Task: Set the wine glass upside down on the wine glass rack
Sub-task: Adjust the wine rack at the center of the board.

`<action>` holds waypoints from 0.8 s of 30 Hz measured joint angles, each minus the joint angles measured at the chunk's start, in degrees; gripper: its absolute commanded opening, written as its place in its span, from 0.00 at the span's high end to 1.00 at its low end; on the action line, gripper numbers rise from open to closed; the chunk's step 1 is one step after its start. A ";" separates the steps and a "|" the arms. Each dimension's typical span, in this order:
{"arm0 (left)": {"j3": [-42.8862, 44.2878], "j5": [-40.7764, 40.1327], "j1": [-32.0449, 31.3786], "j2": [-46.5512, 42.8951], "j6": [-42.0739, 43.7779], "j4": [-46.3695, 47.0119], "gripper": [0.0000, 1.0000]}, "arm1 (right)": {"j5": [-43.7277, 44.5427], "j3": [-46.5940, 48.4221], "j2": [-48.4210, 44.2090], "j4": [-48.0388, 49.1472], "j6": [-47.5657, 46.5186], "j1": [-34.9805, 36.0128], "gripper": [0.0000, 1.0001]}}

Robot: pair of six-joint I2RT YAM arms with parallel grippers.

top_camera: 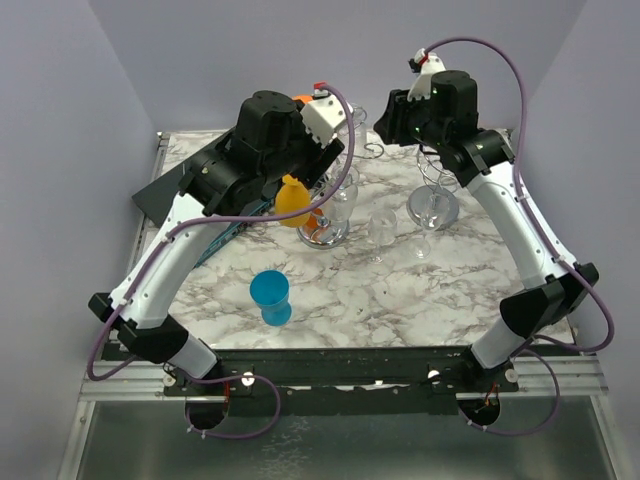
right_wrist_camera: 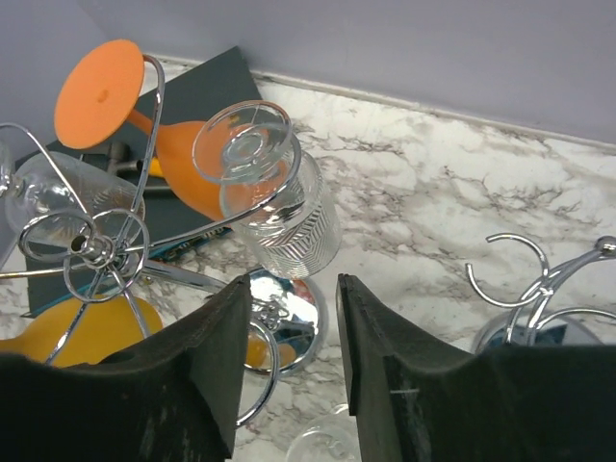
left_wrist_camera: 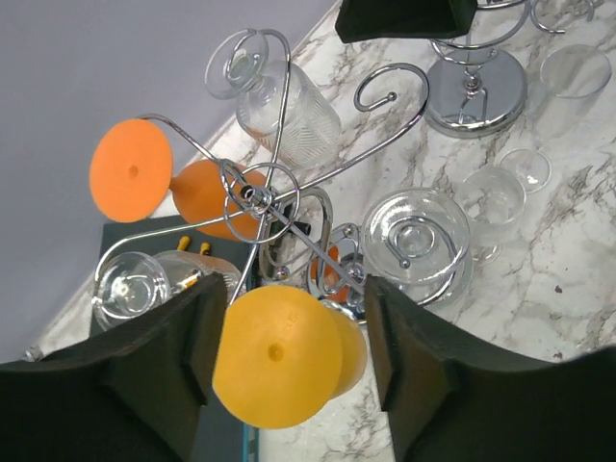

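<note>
A chrome wine glass rack point(top_camera: 325, 225) point(left_wrist_camera: 258, 197) stands mid-table. Several glasses hang from it upside down: a yellow wine glass point(left_wrist_camera: 276, 356) point(top_camera: 293, 198), an orange one point(left_wrist_camera: 130, 168) point(right_wrist_camera: 99, 80) and a clear patterned one point(left_wrist_camera: 289, 111) point(right_wrist_camera: 279, 207). My left gripper point(left_wrist_camera: 289, 318) point(top_camera: 318, 172) is above the yellow glass, jaws either side of its foot. The left finger is at the foot's rim and a gap shows on the right. My right gripper point(right_wrist_camera: 294, 298) point(top_camera: 395, 122) hovers open to the right of the rack with nothing between its fingers.
A blue glass point(top_camera: 271, 297) stands at the near middle of the marble table point(top_camera: 400, 300). Clear glasses point(top_camera: 383, 230) stand right of the rack. A second chrome rack point(top_camera: 433, 205) point(left_wrist_camera: 476, 87) is at the right, and a dark board point(top_camera: 165, 190) lies at the back left.
</note>
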 measured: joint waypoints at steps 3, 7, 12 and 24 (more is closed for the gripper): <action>-0.13 -1.01 0.09 1.70 -1.09 0.59 0.48 | -1.40 -0.09 0.83 0.13 0.42 -0.04 0.57; -3.41 -1.55 0.33 1.25 -2.23 3.26 0.47 | -2.56 -1.75 0.55 1.03 0.46 -0.04 0.57; -4.52 -2.14 1.38 1.40 -2.69 5.18 0.50 | -3.17 -5.51 -0.24 2.16 0.50 -0.02 0.58; -1.18 2.84 11.15 7.91 -6.71 7.13 0.57 | -4.63 -12.50 -5.25 6.23 2.27 -0.04 0.73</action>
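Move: The rack hub is about 6 cm ahead of the left hand and 1 cm to its right, nearly level with it. The upturned yellow glass hangs 4 cm to this hand's left and 9 cm below; the orange one is some 13 cm ahead, 2 cm left, 8 cm down. From the right hand, the rack's bare curl lies about 3 cm back, 2 cm left and 4 cm lower; a hanging clear glass is 6 cm ahead, 6 cm left, 6 cm down. Dip the left gripper a little, then drive it forward and slightly left, about 9 cm in all, still sinking, past the hub's left side and in among the rack arms, turning some 10 degrees counter-clockwise. Lower the right gripper about 3 cm onto the bare curl, then ease it back 2 cm. Narrow both grippers without shutting them. ##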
